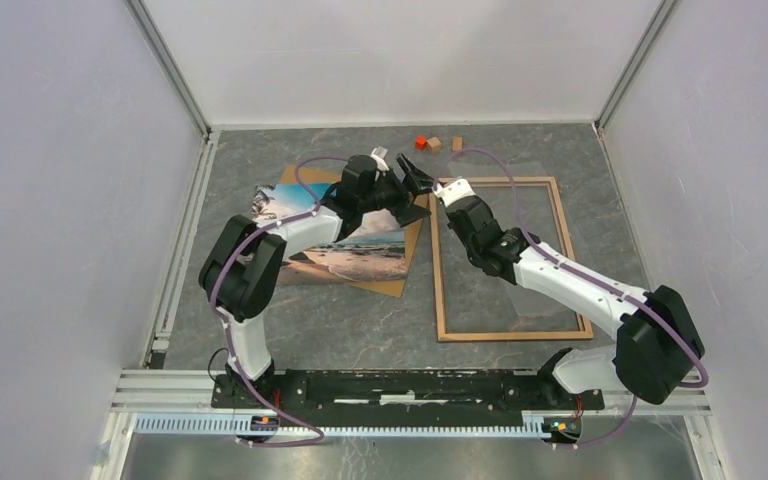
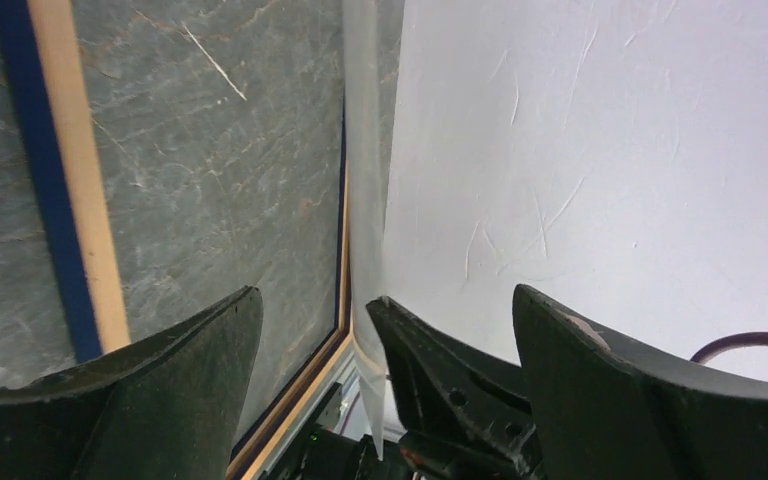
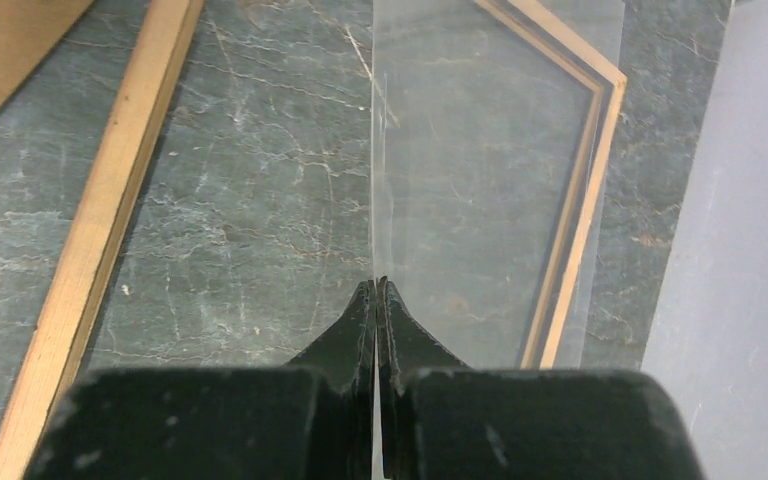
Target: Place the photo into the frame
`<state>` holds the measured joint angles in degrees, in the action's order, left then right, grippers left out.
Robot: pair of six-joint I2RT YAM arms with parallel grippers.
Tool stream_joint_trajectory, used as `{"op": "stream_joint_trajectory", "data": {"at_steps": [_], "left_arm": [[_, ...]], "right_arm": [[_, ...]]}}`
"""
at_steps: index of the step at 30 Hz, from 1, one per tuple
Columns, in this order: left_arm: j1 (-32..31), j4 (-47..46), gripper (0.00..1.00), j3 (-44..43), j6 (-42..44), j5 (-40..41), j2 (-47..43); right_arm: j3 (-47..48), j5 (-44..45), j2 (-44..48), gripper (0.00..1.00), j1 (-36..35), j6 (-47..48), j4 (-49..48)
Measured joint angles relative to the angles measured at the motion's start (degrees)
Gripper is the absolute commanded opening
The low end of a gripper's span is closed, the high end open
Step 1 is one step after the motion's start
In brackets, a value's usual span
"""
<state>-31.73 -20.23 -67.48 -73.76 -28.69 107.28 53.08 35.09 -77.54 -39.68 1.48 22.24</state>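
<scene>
The photo [image 1: 345,245], a beach print, lies flat on a brown backing board [image 1: 392,286] at the left, partly under my left arm. The frame [image 1: 515,331] lies flat on the right, light wood up [image 3: 120,200], a blue edge showing [image 2: 45,180]. My right gripper [image 1: 440,193] [image 3: 376,283] is shut on the edge of a clear sheet [image 3: 480,150] that slants over the frame. My left gripper [image 1: 415,177] [image 2: 388,300] is open and moving toward the right gripper's fingers [image 2: 430,360] and the sheet's edge [image 2: 363,200], touching neither.
Three small blocks, one red [image 1: 421,143] and two wooden [image 1: 434,144], sit at the back of the table. White walls enclose the table on three sides. The arms' base rail [image 1: 410,385] runs along the near edge.
</scene>
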Motion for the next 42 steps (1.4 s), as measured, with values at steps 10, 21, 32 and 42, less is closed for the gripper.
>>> {"op": "stream_joint_trajectory", "data": {"at_steps": [10,21,32,42], "left_arm": [[-5.7,0.5,0.77,-3.7,-2.0,7.9,1.9],[-6.2,6.8,0.52,-8.1,-1.9,10.5,7.5],[-5.5,11.0,0.13,-12.4,3.2,10.2,10.0],[3.1,10.6,0.02,-12.3,8.2,2.7,11.7]], "right_arm": [[-1.5,-5.8,0.2,0.0,0.0,2.3,-3.0],[-1.7,-8.5,0.2,0.0,0.0,1.6,-4.6],[-1.7,-12.6,-0.5,0.16,0.1,-2.1,-5.1],[0.6,-23.9,-2.2,0.94,0.0,-9.4,-1.8]]}}
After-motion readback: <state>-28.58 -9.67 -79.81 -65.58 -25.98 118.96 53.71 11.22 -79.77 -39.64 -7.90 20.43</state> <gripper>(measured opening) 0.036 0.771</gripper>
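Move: The left hand is wide open with the near edge of the clear sheet already between its fingers; the sheet's middle lies about 19 cm to its right, 8 cm back and 10 cm lower. The frame's middle is 18 cm right, 9 back and 17 below, the photo's about 21 cm left, 3 back and 17 below. From the right hand, still shut on the sheet's left edge, the sheet's middle is some 12 cm right, 3 back and 7 below. The left fingers close from wide open to pinch the sheet's edge, the hand easing about 4 cm right and sinking nearly 6, then drawing forward and left towards the photo side. The right hand keeps its pinch while drifting left, then lets go, opening wide as it swings on left to about 7 cm, dips slightly and rolls its left side up some 20 degrees. ##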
